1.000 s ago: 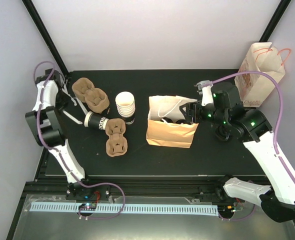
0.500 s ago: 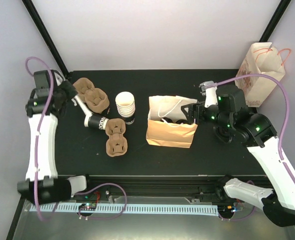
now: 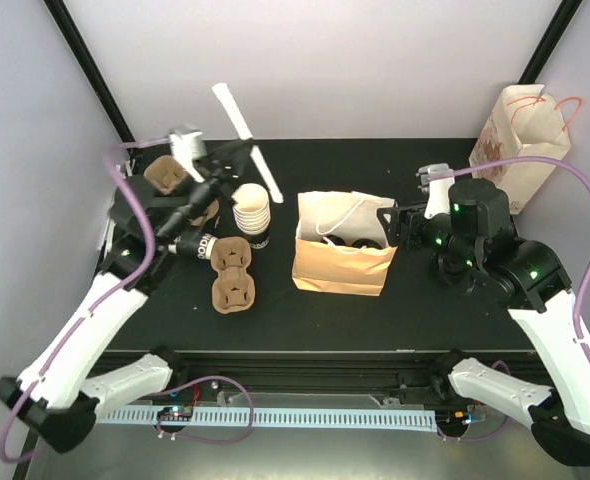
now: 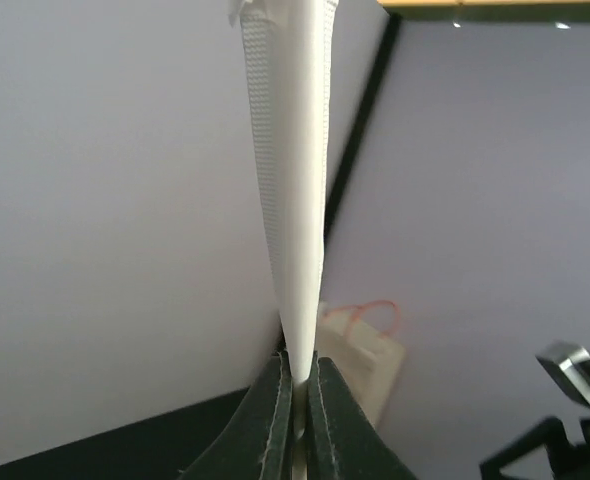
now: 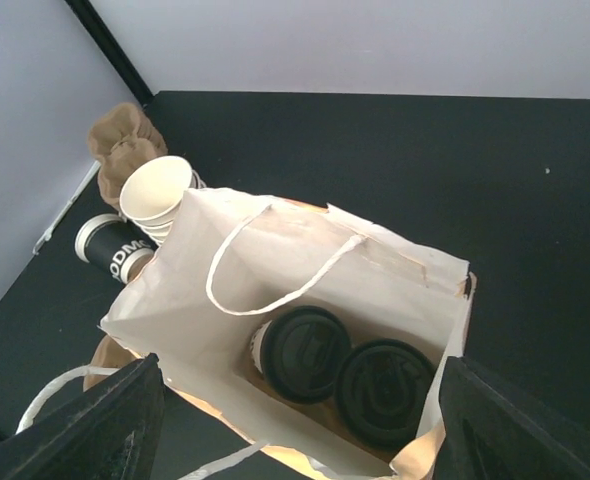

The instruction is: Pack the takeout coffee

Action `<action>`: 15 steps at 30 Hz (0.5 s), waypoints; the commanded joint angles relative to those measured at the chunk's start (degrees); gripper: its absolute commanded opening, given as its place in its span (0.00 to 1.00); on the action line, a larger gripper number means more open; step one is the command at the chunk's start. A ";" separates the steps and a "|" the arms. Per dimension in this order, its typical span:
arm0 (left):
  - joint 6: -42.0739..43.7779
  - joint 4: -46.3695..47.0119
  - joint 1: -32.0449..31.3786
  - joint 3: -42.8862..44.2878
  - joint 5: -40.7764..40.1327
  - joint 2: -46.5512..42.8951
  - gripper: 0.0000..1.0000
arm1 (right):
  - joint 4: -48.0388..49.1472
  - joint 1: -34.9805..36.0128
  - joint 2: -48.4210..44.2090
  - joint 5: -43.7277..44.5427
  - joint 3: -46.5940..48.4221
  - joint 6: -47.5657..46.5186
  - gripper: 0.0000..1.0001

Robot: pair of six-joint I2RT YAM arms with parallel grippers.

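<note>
Two takeout coffee cups (image 5: 305, 352) with black lids stand side by side inside the open brown paper bag (image 3: 340, 268), which is white inside. My right gripper (image 5: 300, 405) hangs open over the bag's right end (image 3: 395, 226), one finger on each side of the opening, holding nothing. My left gripper (image 3: 237, 155) is raised above the table's back left and is shut on a long white paper-wrapped strip (image 4: 290, 150). The strip (image 3: 230, 108) sticks out both ways from the jaws.
A stack of lidless white cups (image 3: 251, 210) stands left of the bag. A black-printed cup (image 3: 193, 243) lies on its side beside two brown pulp carriers (image 3: 230, 278) (image 3: 180, 190). A patterned paper bag (image 3: 520, 150) stands at the back right corner.
My left arm has swung from the far left edge toward the middle and lifted the white strip off the table. The right gripper has drifted slightly right, still open over the bag.
</note>
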 commanded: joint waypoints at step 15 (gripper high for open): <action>10.45 31.46 -19.54 -8.09 1.45 21.32 0.01 | 0.74 -0.30 -4.65 4.17 -1.94 1.75 0.78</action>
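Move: The paper bag with the two lidded cups, where the straw is being taken, stands about 20 cm to the left gripper's right and 3 cm farther out, its middle some 42 cm below. The stack of empty cups is about 9 cm ahead of this gripper and 2 cm left; the near cup carrier is level with it and 8 cm left, both about 45 cm down. From the right gripper the bag lies 7 cm ahead, 6 cm left and 28 cm below. Swing the left gripper about 15 cm to the right, sinking roughly 10 cm as you go, from above the cup stack towards the open bag, still pinching the white-wrapped straw at mid-length. Turn the hand some 15 degrees clockwise and slow down near the end. Ease the open right gripper about 2 cm right, slightly back and up, holding nothing. ##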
